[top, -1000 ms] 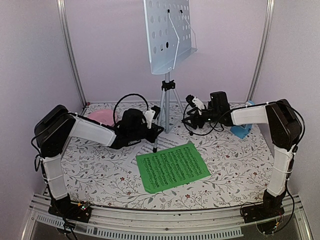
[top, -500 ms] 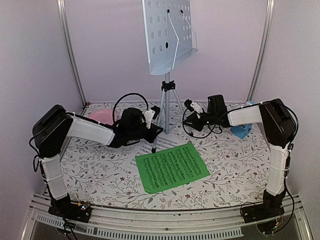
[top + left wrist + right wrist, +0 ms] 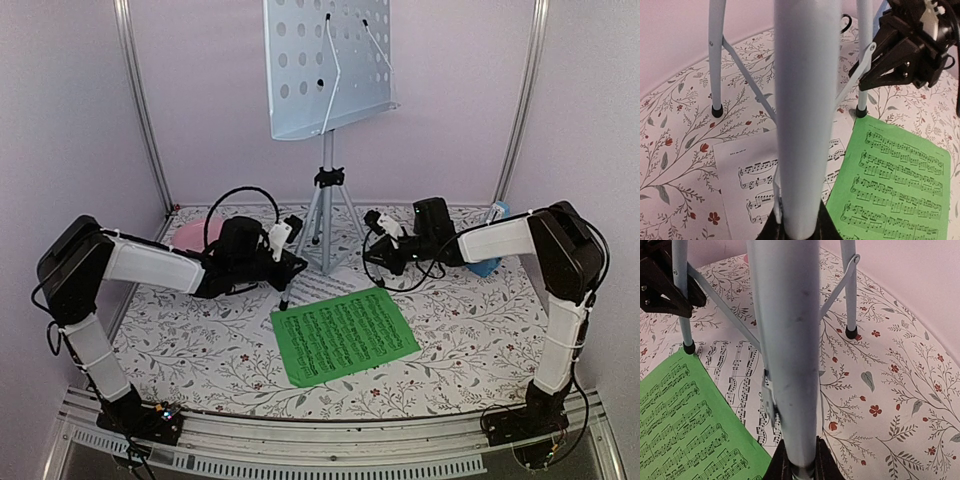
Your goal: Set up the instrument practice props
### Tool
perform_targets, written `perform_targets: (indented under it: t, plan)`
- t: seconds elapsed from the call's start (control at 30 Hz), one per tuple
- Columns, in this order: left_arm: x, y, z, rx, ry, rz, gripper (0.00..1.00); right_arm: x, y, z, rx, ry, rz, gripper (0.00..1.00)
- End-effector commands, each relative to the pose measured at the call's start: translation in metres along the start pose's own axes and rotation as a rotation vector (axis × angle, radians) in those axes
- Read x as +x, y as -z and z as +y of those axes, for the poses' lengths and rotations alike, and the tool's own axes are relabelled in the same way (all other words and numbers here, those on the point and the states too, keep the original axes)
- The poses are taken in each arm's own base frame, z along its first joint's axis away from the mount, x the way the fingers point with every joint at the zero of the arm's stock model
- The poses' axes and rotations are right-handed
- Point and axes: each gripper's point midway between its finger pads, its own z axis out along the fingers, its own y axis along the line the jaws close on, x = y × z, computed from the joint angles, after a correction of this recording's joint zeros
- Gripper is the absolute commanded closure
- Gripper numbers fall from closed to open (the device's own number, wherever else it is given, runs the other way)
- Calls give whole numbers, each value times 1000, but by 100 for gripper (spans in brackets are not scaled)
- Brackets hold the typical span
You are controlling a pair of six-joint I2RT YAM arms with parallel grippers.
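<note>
The pale grey perforated music stand stands on its silver tripod at the back middle. My left gripper is shut on the tripod's left leg, which fills the left wrist view. My right gripper is shut on the right leg. A green sheet-music page lies flat in front of the tripod and overlaps a white page. Both pages show under the legs, green page and white page. The light-blue metronome sits at the right, half hidden behind my right arm.
A pink plate lies at the back left behind my left arm. Metal frame posts stand at both back corners. The floral tablecloth covers the table. Cables loop above the left wrist and below the right one.
My right gripper has closed on the right tripod leg. The stand has shifted left and its tray has risen in the view, and my left arm has drawn left with it.
</note>
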Motion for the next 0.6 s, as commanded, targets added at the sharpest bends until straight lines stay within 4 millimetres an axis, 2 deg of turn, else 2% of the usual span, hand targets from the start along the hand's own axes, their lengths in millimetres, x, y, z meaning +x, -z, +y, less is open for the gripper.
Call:
perform_targets:
  t: [0.0,0.23,0.43,0.57]
  plan:
    - [-4,31,56,-152,80,-28,100,2,27,-29,145,-109,19,100]
    - [14,58,97,-271,129,6,100,15,45,-32,232,-146,61,100]
    - [18,78,120,-355,145,8,100,25,63,-31,301,-179,97,100]
    - [27,87,132,-408,152,20,100,36,67,-28,309,-198,131,100]
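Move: Both hands already grip a front leg of the tripod stand. The left leg's foot is about 3 cm left, 3 cm back and 12 cm below the left hand; from there the centre post stands 8 cm ahead and 6 cm right, the green sheet 12 cm back and 12 cm right, the pink plate 16 cm ahead and 22 cm left. The right leg's foot lies roughly 1 cm ahead, 1 cm right and 10 below the right hand; the post is 6 cm ahead and 11 cm left. Keeping their grip on the two front legs, the hands draw them apart and turn the stand: the left carries its leg about 5 cm left, away from the right hand, rising slightly, while the right brings its leg some 4 cm back and lifts it 2 to 3 cm. Fingers stay closed; the wrists hardly turn. ##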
